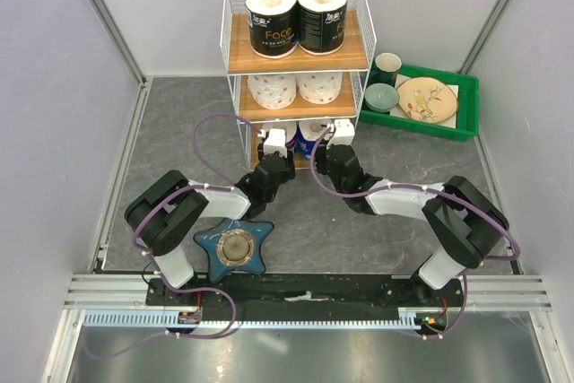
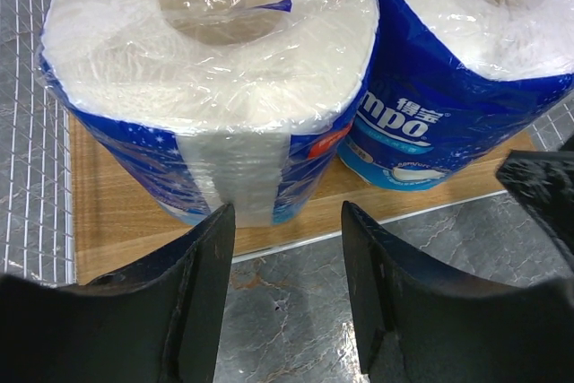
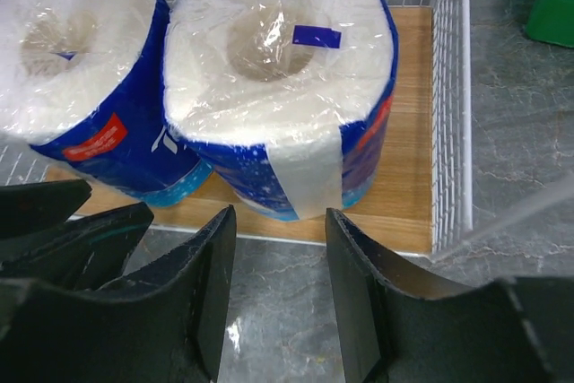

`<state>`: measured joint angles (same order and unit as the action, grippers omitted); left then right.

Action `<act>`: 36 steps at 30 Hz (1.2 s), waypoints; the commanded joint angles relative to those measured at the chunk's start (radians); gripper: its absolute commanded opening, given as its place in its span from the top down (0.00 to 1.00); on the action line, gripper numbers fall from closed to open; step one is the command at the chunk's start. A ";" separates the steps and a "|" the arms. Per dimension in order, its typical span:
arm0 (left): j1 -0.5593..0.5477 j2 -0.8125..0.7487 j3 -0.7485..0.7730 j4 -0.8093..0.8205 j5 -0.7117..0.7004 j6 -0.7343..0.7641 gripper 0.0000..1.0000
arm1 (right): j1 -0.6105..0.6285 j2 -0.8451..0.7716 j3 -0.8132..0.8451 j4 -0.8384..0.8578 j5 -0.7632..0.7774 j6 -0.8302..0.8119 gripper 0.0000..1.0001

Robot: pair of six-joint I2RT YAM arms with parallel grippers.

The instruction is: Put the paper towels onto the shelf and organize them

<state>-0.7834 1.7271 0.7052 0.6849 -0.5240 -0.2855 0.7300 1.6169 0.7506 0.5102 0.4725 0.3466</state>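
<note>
The shelf (image 1: 236,49) stands at the back centre. Two black-wrapped paper towels (image 1: 271,20) stand on its top tier and two white ones (image 1: 272,90) on the middle tier. Two blue-white rolls stand side by side on the bottom tier (image 2: 117,213), partly hidden in the top view (image 1: 306,138). My left gripper (image 2: 287,221) is open and empty just in front of the left blue roll (image 2: 211,87). My right gripper (image 3: 280,221) is open and empty just in front of the right blue roll (image 3: 278,87). Neither touches a roll.
A green tray (image 1: 468,100) with cups and a plate sits right of the shelf. A blue star-shaped dish (image 1: 235,248) lies near the left arm's base. The shelf's wire side (image 3: 448,114) stands right of the right roll. The two grippers are close together.
</note>
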 commanded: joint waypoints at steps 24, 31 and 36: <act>-0.017 -0.756 -0.297 -0.252 -0.064 -0.089 0.40 | -0.004 -0.667 -0.125 -0.294 0.187 -0.017 0.22; -0.017 -0.830 -0.309 -0.292 -0.076 -0.080 0.39 | -0.006 -0.592 -0.036 -0.194 0.222 -0.126 0.20; -0.017 -0.868 -0.328 -0.304 -0.083 -0.078 0.39 | -0.012 -0.558 0.026 -0.130 0.250 -0.185 0.23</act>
<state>-0.7944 0.8989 0.3935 0.3893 -0.5720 -0.3500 0.7269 1.0424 0.6968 0.2760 0.6796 0.2363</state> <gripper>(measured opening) 0.605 0.787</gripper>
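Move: In front of the lowest shelf, the left hand has the left blue paper towel about 6 cm ahead and 1 cm to its left, centred some 1 cm lower; the blue star stool lies roughly 24 cm back, 12 cm left and 7 cm below. For the right hand, the right blue paper towel is about 8 cm ahead, 2 cm left and 4 cm down, the green tray some 14 cm ahead, 24 cm right and 9 cm down. Backing out of the shelf front, both empty hands rise and part. The left goes up about 11 cm while drawing back and left, its pointing tipping slightly upward and its opening unchanged; the right climbs some 14 cm with a small dip, swings right and back, then eases a little forward as its fingers open wider and its wrist tilts up and turns slightly clockwise. ##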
